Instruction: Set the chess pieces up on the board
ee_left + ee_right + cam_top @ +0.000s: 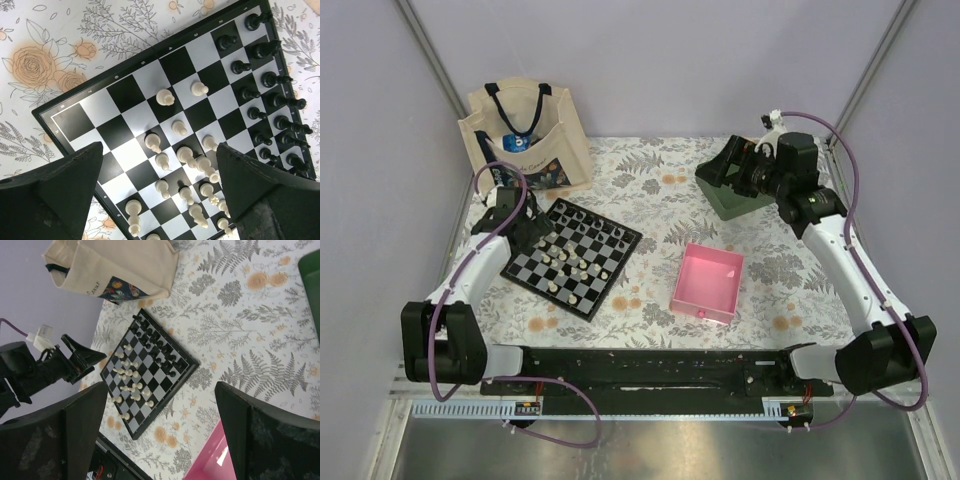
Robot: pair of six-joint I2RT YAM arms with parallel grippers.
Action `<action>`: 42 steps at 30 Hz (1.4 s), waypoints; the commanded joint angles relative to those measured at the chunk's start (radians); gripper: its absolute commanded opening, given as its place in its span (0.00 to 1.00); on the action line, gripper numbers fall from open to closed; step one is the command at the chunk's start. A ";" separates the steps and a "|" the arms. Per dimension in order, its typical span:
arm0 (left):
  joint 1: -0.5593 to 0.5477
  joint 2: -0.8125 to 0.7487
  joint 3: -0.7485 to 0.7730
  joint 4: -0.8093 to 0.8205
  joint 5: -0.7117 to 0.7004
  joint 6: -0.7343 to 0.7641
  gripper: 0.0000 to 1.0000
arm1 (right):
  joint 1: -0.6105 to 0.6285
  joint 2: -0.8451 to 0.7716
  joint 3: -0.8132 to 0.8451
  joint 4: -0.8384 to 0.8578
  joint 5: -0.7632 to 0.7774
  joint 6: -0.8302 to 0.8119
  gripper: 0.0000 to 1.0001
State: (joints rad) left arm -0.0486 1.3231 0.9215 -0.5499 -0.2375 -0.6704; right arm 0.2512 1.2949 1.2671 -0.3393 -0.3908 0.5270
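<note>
The board lies at the left on the floral cloth. Black chess pieces stand in two rows along its far edge. Cream-white chess pieces stand loosely grouped over the near half, some leaning. My left gripper hovers over the board's left edge. In the left wrist view the left gripper is open, its fingers wide apart above the white pieces and holding nothing. My right gripper is raised at the back right, far from the board. The right gripper is open and empty, looking down at the board.
A pink tray sits right of the board, near the middle. A green tray lies under the right gripper at the back right. A cream tote bag stands behind the board at the back left.
</note>
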 commanded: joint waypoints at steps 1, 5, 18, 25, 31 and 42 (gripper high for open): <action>-0.004 -0.028 -0.010 0.079 0.046 0.022 0.99 | -0.010 0.059 0.113 0.056 -0.046 0.007 0.99; -0.004 -0.039 -0.013 0.087 0.053 0.023 0.98 | -0.007 0.072 0.173 -0.018 0.026 0.040 0.99; -0.004 0.001 -0.085 0.133 0.053 -0.063 0.83 | -0.007 0.003 0.117 -0.092 0.092 -0.073 0.94; -0.004 0.025 -0.067 0.128 0.046 -0.052 0.77 | -0.007 -0.023 0.061 -0.063 0.093 -0.070 0.96; -0.004 0.018 -0.067 0.107 0.023 -0.057 0.75 | -0.006 -0.042 0.043 -0.050 0.093 -0.067 0.96; -0.002 0.065 -0.059 0.104 0.009 -0.081 0.57 | -0.007 -0.051 0.018 -0.038 0.104 -0.073 0.97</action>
State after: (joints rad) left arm -0.0490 1.3708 0.8249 -0.4629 -0.2070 -0.7353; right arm 0.2459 1.2736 1.2873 -0.4244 -0.3042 0.4702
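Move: The left hand hangs open over the board; the white pawn lying most nearly between its fingers is about 7 cm below, 1 cm back and roughly 1 cm to the right. The white rook is some 3 cm ahead and level sideways. A second pawn stands about 1 cm ahead and 2 cm right, a third about 2 cm back and 2 cm right, all as far below. From the right hand, the target pawn is about 38 cm left, 5 cm back and 27 cm lower. Downwards, after a tiny rise, the left hand sinks about 4 cm towards the white pawn, easing slightly back and right, while its fingers narrow from wide open to a bit over half, one to each side of the pawn; no contact can be made out. The right hand, empty and open, swings about 3 cm forward and up, then returns, ending some 2 cm right of its start. ##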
